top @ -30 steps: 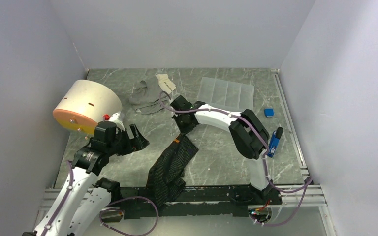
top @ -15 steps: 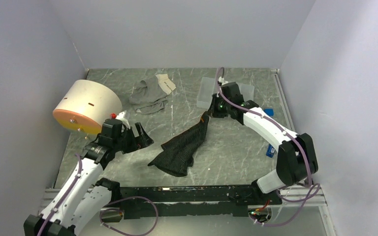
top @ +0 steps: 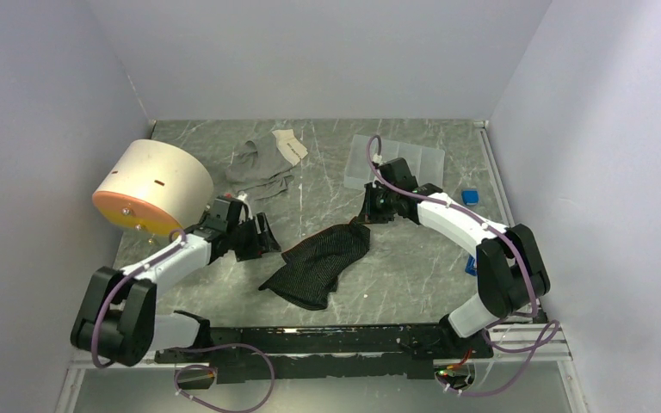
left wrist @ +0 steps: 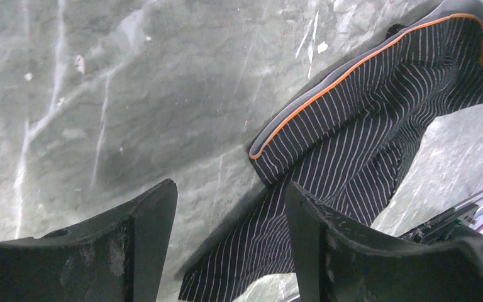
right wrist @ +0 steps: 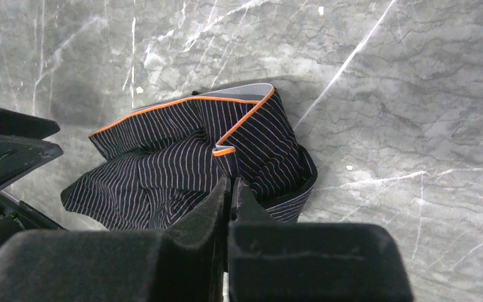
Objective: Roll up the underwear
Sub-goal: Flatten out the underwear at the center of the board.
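Observation:
The underwear point(top: 323, 258) is dark with thin pale stripes and an orange-edged waistband, and it lies crumpled in the middle of the table. My right gripper point(top: 367, 211) is shut on its upper right end. In the right wrist view the fingertips point(right wrist: 231, 182) are pressed together on the underwear point(right wrist: 163, 157) just below the orange band. My left gripper point(top: 262, 238) is low at the cloth's left edge and open. In the left wrist view the underwear point(left wrist: 365, 126) runs between and past the left gripper's point(left wrist: 229, 207) two fingers.
A grey garment point(top: 258, 168) with a beige tag lies at the back. A clear plastic tray point(top: 396, 159) lies behind the right arm. A cream drum with an orange rim point(top: 151, 185) stands at the left. A small blue block point(top: 471, 197) is at the right. A black rail point(top: 336, 340) runs along the near edge.
The right gripper shut on the underwear and pulled it off the near rail to the table's middle. The left arm swung in low to the cloth's left edge, and its jaws narrowed.

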`<state>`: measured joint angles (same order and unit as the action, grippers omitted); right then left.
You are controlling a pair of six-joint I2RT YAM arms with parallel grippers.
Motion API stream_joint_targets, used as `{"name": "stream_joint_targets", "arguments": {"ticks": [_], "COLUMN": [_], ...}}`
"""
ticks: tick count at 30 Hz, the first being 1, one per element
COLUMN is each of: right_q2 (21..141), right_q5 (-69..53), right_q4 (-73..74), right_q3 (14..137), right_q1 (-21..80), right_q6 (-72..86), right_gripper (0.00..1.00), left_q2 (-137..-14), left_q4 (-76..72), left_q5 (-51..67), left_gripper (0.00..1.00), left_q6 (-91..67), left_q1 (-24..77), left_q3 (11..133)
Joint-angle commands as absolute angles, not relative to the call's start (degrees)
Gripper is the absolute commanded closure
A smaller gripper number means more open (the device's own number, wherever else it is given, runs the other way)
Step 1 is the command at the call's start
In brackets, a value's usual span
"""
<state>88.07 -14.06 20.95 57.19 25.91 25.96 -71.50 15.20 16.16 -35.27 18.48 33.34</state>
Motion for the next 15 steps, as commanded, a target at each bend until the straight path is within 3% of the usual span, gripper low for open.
{"name": "stream_joint_targets", "arguments": {"ticks": [1, 12, 15], "right_q2": [87.19, 87.99, 88.04], "right_q5": [-14.94, -16.87, -17.23], "right_q4": [20.21, 20.11, 20.58], "right_q3": [59.49, 60.77, 61.47], "right_q1": [25.84, 25.84, 25.84], "right_q6": [25.40, 25.47, 25.29], "right_gripper": [1.00, 1.00, 1.00], "left_q2": [-74.86, -83.34, -84.08], "left_q4": [8.03, 3.22, 0.52], "left_q5": [18.25, 16.81, 17.86], "left_gripper": [0.32, 0.51, 0.62], "left_q6": [-33.57, -35.75, -36.77], "left_q1": [19.85, 25.82, 26.62], "left_q3": [34.93, 35.07, 33.75]}}
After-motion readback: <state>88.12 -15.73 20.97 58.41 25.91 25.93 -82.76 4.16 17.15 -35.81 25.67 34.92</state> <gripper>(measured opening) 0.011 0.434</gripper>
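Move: A bit over 5 cm to the left hand's right, about 1 cm farther out and some 3 cm below it, lies the near-left corner of the underwear's orange hem. The underwear's body is centred about 10 cm to the hand's right and 4 cm back; the grey cloth lies roughly 18 cm ahead, 1 cm left. From the right hand, already pinching the hem's other end, that corner lies about 16 cm left, 6 cm back and 6 cm lower. Sliding about 5 cm to its right and sinking some 2 cm, the left hand brings its downward-slanting fingers around the free corner of the orange hem, narrowing them from roughly two-thirds open to under half as it comes, with a slight clockwise turn. The right hand keeps its pinch on the hem's other end and near the finish eases up about a centimetre. ##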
